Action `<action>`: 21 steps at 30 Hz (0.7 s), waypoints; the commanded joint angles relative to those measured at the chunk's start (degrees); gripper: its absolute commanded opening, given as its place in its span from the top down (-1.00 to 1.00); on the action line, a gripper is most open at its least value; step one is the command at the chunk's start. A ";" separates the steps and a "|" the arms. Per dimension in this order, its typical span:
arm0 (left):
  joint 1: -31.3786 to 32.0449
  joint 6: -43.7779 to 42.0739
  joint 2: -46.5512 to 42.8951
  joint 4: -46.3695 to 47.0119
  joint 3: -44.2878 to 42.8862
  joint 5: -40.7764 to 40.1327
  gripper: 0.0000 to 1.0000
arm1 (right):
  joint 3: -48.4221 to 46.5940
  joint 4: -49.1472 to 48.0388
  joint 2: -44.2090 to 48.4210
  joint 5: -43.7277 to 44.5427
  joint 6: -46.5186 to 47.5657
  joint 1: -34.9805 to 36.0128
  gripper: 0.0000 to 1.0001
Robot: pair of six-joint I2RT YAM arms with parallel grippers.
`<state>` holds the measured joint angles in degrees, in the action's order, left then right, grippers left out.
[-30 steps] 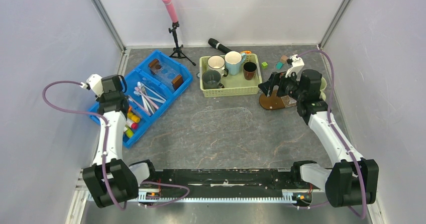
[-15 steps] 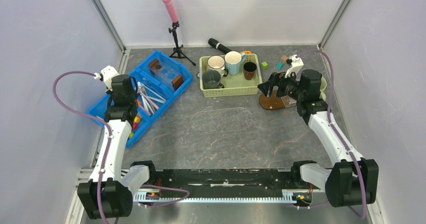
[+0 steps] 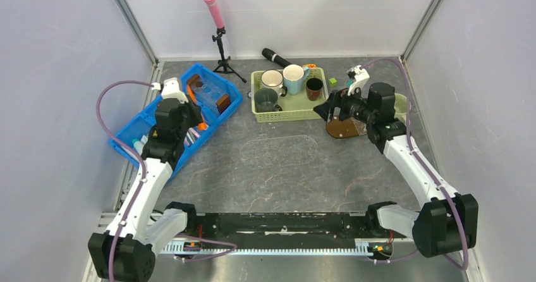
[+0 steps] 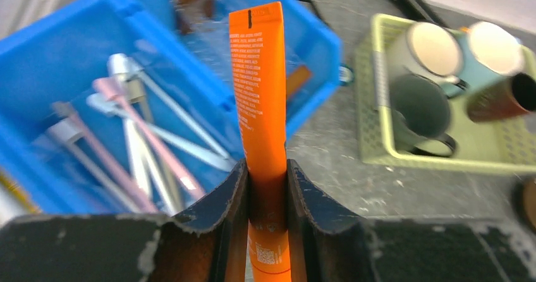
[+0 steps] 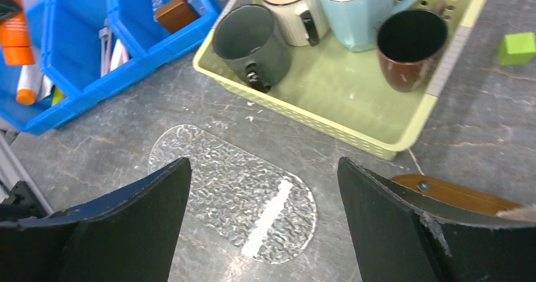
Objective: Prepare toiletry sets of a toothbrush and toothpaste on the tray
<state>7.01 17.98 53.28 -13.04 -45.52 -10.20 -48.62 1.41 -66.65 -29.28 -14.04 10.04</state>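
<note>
My left gripper (image 4: 267, 165) is shut on an orange toothpaste tube (image 4: 259, 86), which stands upright between the jaws. In the top view that gripper (image 3: 194, 121) hangs over the right edge of the blue bin (image 3: 218, 112), the toothpaste (image 3: 201, 126) just showing. Pale toothbrushes (image 4: 145, 149) lie in the bin below. The dark-brown oval tray (image 3: 344, 129) lies right of the green basket, and only its edge (image 5: 455, 193) shows in the right wrist view. My right gripper (image 3: 323, 110) hovers open just left of the tray, with nothing between the jaws (image 5: 262, 168).
A pale green basket (image 3: 291, 109) holds several mugs. A clear textured oval plate (image 5: 234, 190) lies flat on the table's middle (image 3: 281, 150). A pink microphone on a tripod (image 3: 213, 7), a black microphone (image 3: 275, 57) and small coloured blocks (image 3: 333, 81) stand at the back.
The left arm has swung right from the bin's left side to its right edge, carrying the orange tube. The right gripper has shifted slightly left.
</note>
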 commanded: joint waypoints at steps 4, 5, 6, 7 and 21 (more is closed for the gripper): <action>7.01 -5.96 -2.40 8.57 1.33 15.76 0.69 | -6.26 0.60 -0.83 -0.34 0.63 5.50 -0.83; 7.98 -6.26 -2.63 8.87 1.55 17.21 0.69 | -6.94 0.57 -1.01 -0.35 0.62 6.27 -0.83; 8.92 -6.65 -2.90 9.07 1.73 18.30 0.69 | -7.57 0.55 -1.26 -0.42 0.61 7.25 -0.82; 9.66 -6.94 -2.98 9.29 1.90 19.57 0.69 | -8.23 0.60 -1.44 -0.45 0.55 8.09 -0.82; 21.69 -11.91 -1.15 11.98 1.19 24.98 0.66 | -13.97 -7.03 -4.91 -0.61 -9.54 17.76 -0.78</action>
<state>25.80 10.46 51.66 -5.39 -42.78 13.89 -58.19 -1.34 -70.26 -30.55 -18.46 25.56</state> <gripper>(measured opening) 0.305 0.902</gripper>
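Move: The left gripper holds the orange toothpaste at about the height of the open right gripper, which is roughly 46 cm to its right and level ahead; the toothpaste lies as far to the right gripper's left. The blue box's middle is some 13 cm left of the left gripper and 20 cm below. From the right gripper, the green basket is about 10 cm ahead, 11 cm left and 17 cm down, the brown tray some 18 cm right and 20 cm down. Carry the toothpaste with the left gripper to the right, about 17 cm, off the blue box towards the right gripper, easing some 5 cm back and turning clockwise about 45 degrees, grip kept. Bring the right gripper left to meet it, about 10 cm, rising 6 cm and drawing slightly back, turning a little counter-clockwise, fingers kept wide open. ##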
